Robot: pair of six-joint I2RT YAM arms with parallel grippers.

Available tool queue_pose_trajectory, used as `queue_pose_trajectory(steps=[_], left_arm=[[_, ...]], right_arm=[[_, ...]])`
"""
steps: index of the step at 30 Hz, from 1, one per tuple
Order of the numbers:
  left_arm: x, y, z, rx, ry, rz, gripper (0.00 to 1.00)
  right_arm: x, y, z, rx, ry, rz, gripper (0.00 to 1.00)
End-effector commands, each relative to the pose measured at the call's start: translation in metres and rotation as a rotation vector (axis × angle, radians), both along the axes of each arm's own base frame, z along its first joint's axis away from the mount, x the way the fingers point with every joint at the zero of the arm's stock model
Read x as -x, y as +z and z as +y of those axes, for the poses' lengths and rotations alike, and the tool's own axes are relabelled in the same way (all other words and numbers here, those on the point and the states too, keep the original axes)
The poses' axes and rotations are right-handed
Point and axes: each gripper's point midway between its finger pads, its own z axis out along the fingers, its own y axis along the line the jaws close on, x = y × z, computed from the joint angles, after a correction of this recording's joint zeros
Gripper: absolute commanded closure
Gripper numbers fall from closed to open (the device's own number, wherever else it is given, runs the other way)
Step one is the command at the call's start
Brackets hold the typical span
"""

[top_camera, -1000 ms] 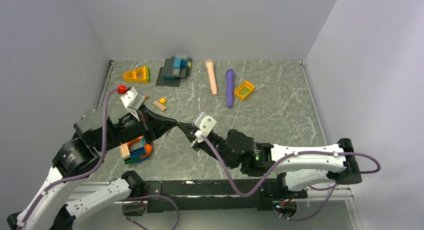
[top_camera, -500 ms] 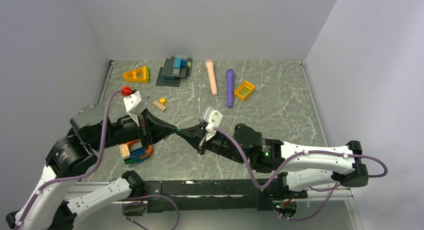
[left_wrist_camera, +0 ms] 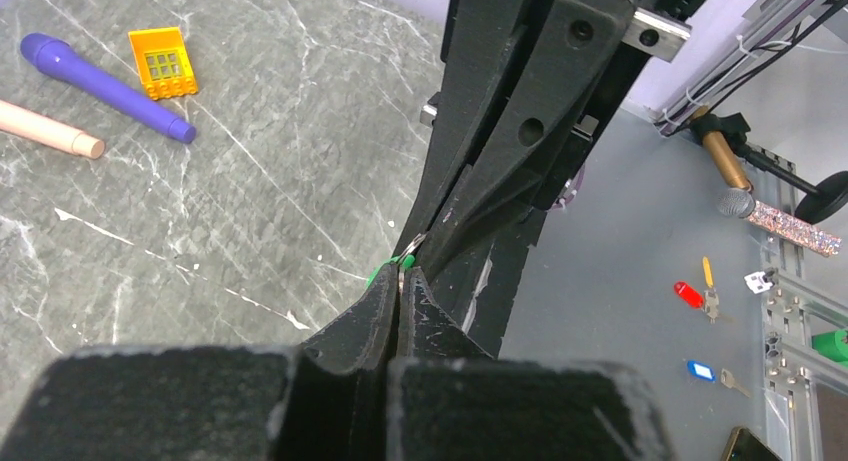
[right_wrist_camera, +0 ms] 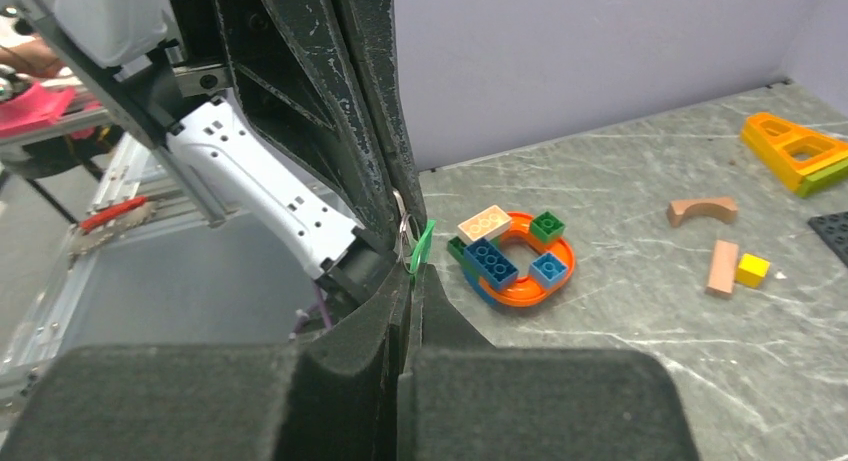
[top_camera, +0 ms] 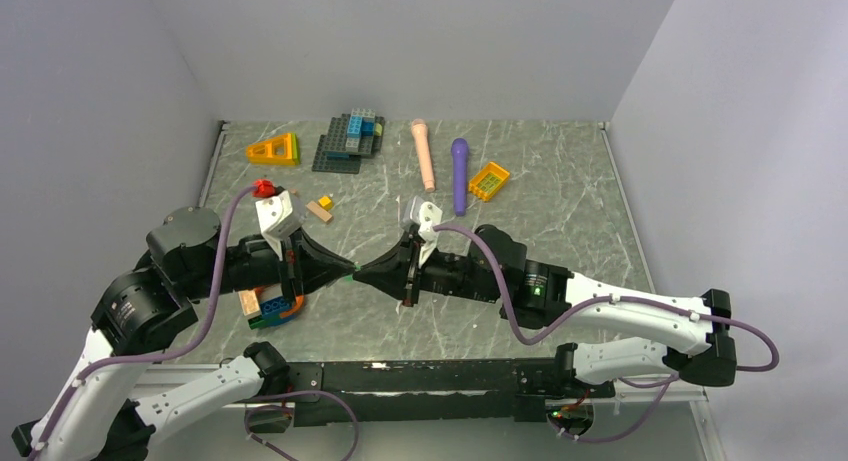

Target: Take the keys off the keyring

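My two grippers meet tip to tip over the near middle of the table. The left gripper [top_camera: 349,269] is shut, and a thin silver keyring [left_wrist_camera: 415,244] sticks out just past its tips [left_wrist_camera: 400,277]. Coming from the right, the right gripper [top_camera: 364,274] is shut on a green key tag [right_wrist_camera: 422,243] that hangs at the ring [right_wrist_camera: 402,224]. The tag shows as a green speck [top_camera: 355,269] from above. The key blades are hidden behind the fingers. Both arms hold the bundle in the air above the marble table [top_camera: 560,211].
An orange ring with blue and green bricks [top_camera: 272,306] lies under the left arm. Farther back lie a purple microphone [top_camera: 459,174], a pink microphone [top_camera: 424,153], a yellow window brick [top_camera: 489,180], an orange wedge [top_camera: 274,150], a grey plate stack [top_camera: 350,139] and small wooden blocks [top_camera: 320,209].
The joined fingertips have drifted toward the near edge. The right arm has levelled, its wrist rolling. Both grippers stayed shut.
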Motion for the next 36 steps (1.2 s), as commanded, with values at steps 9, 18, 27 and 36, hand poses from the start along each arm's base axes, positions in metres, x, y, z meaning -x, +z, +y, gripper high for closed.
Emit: queue_pose_trajectory(steps=[9,18,27,36], left_arm=[[-0.006,-0.009,0.009,-0.076,0.049,0.007,1.0],[-0.022,-0.026,0.008,-0.134,0.115,0.051,1.0],[-0.018,-0.03,0.008,-0.149,0.091,0.061,1.0],[-0.012,-0.04,0.003,-0.171,0.043,0.092,1.0]], right_arm=[[0.003,0.023,-0.016,-0.07,0.047,0.05,1.0],[-0.001,0.014,-0.017,-0.031,0.019,0.083,1.0],[-0.002,0.006,-0.015,0.023,0.012,0.095,0.29],[-0.01,0.026,-0.025,0.005,-0.041,0.061,0.21]])
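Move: The keyring's green tag is pinched between the two sets of closed fingertips, which almost meet: about 2 cm to the right of the left hand, and 1 cm to the left of the right hand, level with both. The table lies some 32 cm below. From the right hand, the orange ring toy with its blue bricks is about 20 cm left and 8 cm ahead, the wooden block some 14 cm left and 27 cm ahead. The right fingers, still pinching the green tag, ease about 1 cm to the right and sink, then open wide and let go of it; that hand ends some 2 cm lower. The left hand keeps its pinch on the wire ring as it goes down about 4 cm and slightly forward, its fingers tipping down some 10 degrees. ##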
